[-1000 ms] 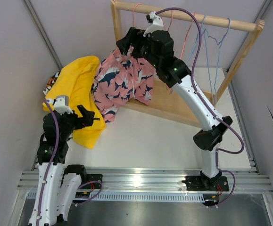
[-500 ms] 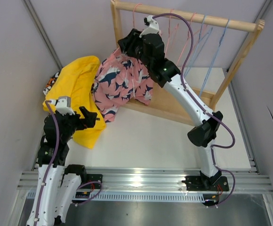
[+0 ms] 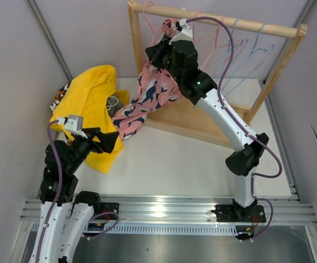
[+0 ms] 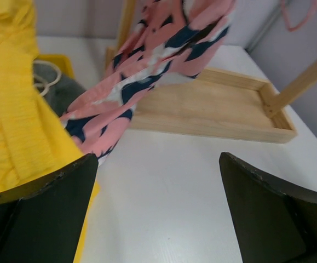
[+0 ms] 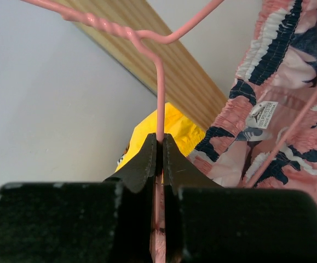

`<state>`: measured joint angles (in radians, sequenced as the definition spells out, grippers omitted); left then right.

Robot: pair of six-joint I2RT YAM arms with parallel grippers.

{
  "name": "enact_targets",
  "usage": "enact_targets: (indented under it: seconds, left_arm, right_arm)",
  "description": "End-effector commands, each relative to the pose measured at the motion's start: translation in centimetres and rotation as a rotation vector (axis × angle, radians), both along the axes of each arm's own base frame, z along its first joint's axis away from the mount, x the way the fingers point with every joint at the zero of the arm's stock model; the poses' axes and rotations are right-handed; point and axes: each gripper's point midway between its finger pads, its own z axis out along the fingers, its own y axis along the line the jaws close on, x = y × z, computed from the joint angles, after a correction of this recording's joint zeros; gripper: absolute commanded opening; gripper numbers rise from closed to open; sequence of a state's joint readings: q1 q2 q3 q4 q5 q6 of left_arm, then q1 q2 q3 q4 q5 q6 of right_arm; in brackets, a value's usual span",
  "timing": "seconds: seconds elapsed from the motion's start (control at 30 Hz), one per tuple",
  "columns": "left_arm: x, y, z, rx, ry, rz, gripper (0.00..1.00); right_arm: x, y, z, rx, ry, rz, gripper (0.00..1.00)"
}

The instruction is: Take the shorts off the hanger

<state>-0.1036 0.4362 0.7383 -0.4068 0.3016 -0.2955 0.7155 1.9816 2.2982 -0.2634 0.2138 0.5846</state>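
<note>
The pink shark-print shorts (image 3: 150,94) hang stretched from a pink wire hanger (image 3: 159,26) just under the rack's top rail. Their lower end trails down to the pile on the table. My right gripper (image 3: 168,39) is shut on the hanger's wire neck (image 5: 159,109), with the shorts (image 5: 289,109) beside it. My left gripper (image 3: 112,140) is open and empty, low over the table (image 4: 163,219), near the trailing pink shorts (image 4: 163,49). The yellow shorts (image 3: 90,101) lie at the left over the camouflage shorts (image 3: 60,98) and grey shorts (image 3: 115,102). The black shorts are hidden.
The wooden rack has a top rail (image 3: 240,23) and a base tray (image 3: 202,123). Several empty pink and blue hangers (image 3: 246,52) swing on the rail at the right. Walls close in on the left and right.
My right gripper has raised the hanger toward the rail, and the pink shorts now hang long and narrow instead of spread. My left gripper has moved forward and right.
</note>
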Motion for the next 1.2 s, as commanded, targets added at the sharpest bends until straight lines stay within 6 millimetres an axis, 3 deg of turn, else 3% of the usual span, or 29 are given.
enact_targets:
  seconds: [0.0,0.17,0.37,0.5,0.63,0.7,0.8,0.83,0.9,0.93,0.97,1.17]
  left_arm:
    - [-1.2,-3.0,5.8,-0.019,-0.193,-0.180,0.99]
    - [-1.0,-6.0,8.1,-0.014,-0.269,-0.314,0.99]
    - [2.2,-9.1,9.5,0.049,-0.298,-0.341,0.99]
    - [3.9,-11.1,9.6,0.049,-0.315,-0.356,0.99]
    - [6.6,-13.0,8.1,0.060,-0.279,-0.347,0.96]
    - [7.6,-13.3,7.6,0.060,-0.268,-0.331,0.88]
    - [9.1,-13.6,6.9,0.059,-0.261,-0.297,0.58]
    - [9.3,-13.7,6.9,0.058,-0.260,-0.294,0.37]
    - [9.7,-14.0,6.5,0.051,-0.248,-0.298,0.20]
    - [9.6,-14.2,6.4,0.041,-0.244,-0.302,0.05]
    - [9.4,-14.2,6.6,0.034,-0.252,-0.302,0.00]
    - [6.0,-14.7,6.1,0.024,-0.273,-0.330,0.00]
  right_arm:
    - [-4.6,-3.0,9.1,0.147,-0.151,0.003,0.00]
    - [-6.5,-3.1,10.4,0.174,-0.152,0.022,0.00]
    - [-8.1,-3.7,11.9,0.201,-0.150,0.044,0.00]
    - [-9.1,-4.5,12.6,0.203,-0.149,0.049,0.00]
    - [-9.9,-5.4,12.7,0.203,-0.137,0.051,0.00]
    - [-10.5,-6.1,13.2,0.214,-0.143,0.050,0.00]
    - [-10.8,-6.5,13.2,0.222,-0.132,0.052,0.00]
    - [-10.9,-6.6,13.0,0.222,-0.124,0.058,0.00]
    - [-10.7,-6.8,13.0,0.229,-0.119,0.061,0.00]
    - [-10.6,-6.8,12.9,0.232,-0.112,0.066,0.00]
    - [-10.6,-6.8,12.7,0.231,-0.104,0.069,0.00]
    - [-10.1,-7.5,12.4,0.244,-0.095,0.063,0.00]
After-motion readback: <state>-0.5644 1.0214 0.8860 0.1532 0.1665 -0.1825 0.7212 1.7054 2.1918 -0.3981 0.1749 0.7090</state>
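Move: The pink shorts' lower end hangs about 10 cm ahead of the left hand and 8 cm to its right, near its height. Yellow shorts lie some 14 cm ahead of that hand and 15 cm left, 16 cm below. From the right hand, shut on the pink hanger, the waist is roughly 7 cm ahead and 6 cm right, level; the nearest rail about 10 cm ahead and 6 cm above; the lower end 13 cm back, 7 cm left and 18 cm below. The pink shorts' lower end is met by the open left hand, which swings right and up, then forward and down, some 15 cm right in all, turning about 20 degrees clockwise. Its fingers shut on the hem and ease back and up. The right hand keeps its pinch on the hanger, drawing it back and up from the rail, then also rightward, by some 12 cm overall. ##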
